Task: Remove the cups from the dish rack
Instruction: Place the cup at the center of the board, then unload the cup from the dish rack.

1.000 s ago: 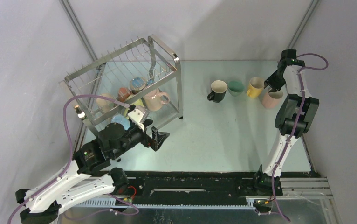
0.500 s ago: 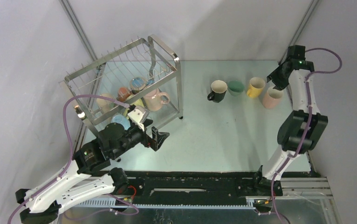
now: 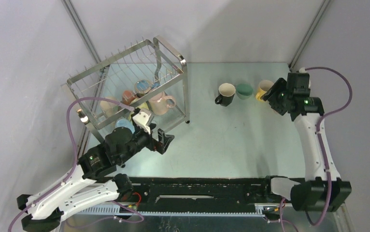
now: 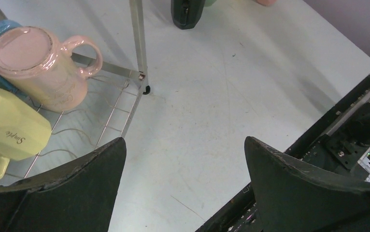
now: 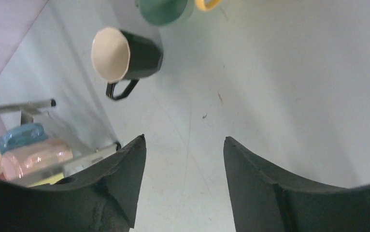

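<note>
The dish rack (image 3: 125, 84) stands at the back left, holding several cups: a pink one (image 3: 160, 103), a beige one (image 3: 109, 105) and a light blue one (image 3: 124, 125). The left wrist view shows the pink cup (image 4: 38, 67) and a pale yellow cup (image 4: 9, 128) lying on the rack's lower wires. A black cup (image 3: 225, 94), a green cup (image 3: 244, 90) and a yellow cup (image 3: 263, 88) stand on the table. My left gripper (image 3: 166, 140) hovers open by the rack's front corner, holding nothing. My right gripper (image 3: 271, 94) is open and empty, high above the table.
The rack's corner post (image 4: 138, 43) and foot stand just ahead of my left fingers (image 4: 101, 169). The right wrist view shows the black cup (image 5: 127, 53) and green cup (image 5: 166, 9) ahead of it, with the rack (image 5: 38, 104) far off. Grey walls close in both sides.
My right arm drew back from the far right corner toward the near left, its jaws opening wider. It now covers the pinkish cup that stood there. The left arm barely shifted.
</note>
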Robot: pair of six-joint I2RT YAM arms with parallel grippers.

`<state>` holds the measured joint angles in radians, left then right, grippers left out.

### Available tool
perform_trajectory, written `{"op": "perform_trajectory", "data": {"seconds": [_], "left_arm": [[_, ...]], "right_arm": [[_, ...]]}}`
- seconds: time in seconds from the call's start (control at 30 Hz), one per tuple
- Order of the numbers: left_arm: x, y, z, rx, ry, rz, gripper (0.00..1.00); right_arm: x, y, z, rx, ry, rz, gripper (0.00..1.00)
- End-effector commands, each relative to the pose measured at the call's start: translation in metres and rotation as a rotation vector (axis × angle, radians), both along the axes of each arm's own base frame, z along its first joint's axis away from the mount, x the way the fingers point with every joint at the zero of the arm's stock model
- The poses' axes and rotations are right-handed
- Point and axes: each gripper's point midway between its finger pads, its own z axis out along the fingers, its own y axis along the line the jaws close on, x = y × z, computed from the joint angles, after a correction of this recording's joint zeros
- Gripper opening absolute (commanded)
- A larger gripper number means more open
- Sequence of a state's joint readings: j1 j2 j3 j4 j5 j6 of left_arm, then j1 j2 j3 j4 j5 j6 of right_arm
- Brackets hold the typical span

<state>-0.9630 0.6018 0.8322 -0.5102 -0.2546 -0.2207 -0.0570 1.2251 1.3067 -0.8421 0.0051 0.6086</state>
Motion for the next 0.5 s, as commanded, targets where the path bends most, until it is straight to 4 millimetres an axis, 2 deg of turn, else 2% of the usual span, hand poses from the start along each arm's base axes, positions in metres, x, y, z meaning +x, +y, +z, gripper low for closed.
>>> {"op": "perform_trajectory", "data": {"seconds": [0.0, 0.13, 0.27, 0.4, 0.47], "left_arm": [[0.010, 0.008, -0.006, -0.015, 0.045, 0.106, 1.00], [0.016, 0.022, -0.017, -0.008, 0.090, 0.219, 1.00], [0.026, 0.033, -0.033, -0.038, 0.137, 0.361, 1.00], [0.038, 0.045, -0.053, -0.084, 0.174, 0.536, 1.00], [0.044, 0.058, -0.063, -0.103, 0.160, 0.655, 1.00]], "right_arm": [[-0.024, 0.022, 0.010, 0.012, -0.067, 0.072, 0.69], [-0.055, 0.044, 0.006, 0.026, -0.095, 0.159, 0.74], [-0.079, 0.061, -0.009, 0.067, -0.083, 0.235, 0.79], [-0.101, 0.070, -0.014, 0.088, -0.104, 0.282, 0.87], [-0.112, 0.072, -0.014, 0.091, -0.121, 0.309, 0.90]]}}
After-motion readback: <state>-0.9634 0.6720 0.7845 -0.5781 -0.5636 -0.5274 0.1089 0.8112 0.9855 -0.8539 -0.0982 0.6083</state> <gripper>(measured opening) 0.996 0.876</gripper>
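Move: From the left hand the light blue mug lies in the rack about 10 cm ahead, 16 cm left and 15 below; the yellow-green mug is some 17 ahead and 10 left, the rack's pink mug 20 ahead and 2 left. For the right hand the light blue mug is about 60 cm left and 4 back; the placed pink cup is 12 ahead and 12 right, the yellow cup 17 ahead and 4 right, both about 17 below. Left hand sinks forward-left towards the light blue mug; opening wider, the right draws back and left 11 cm. ##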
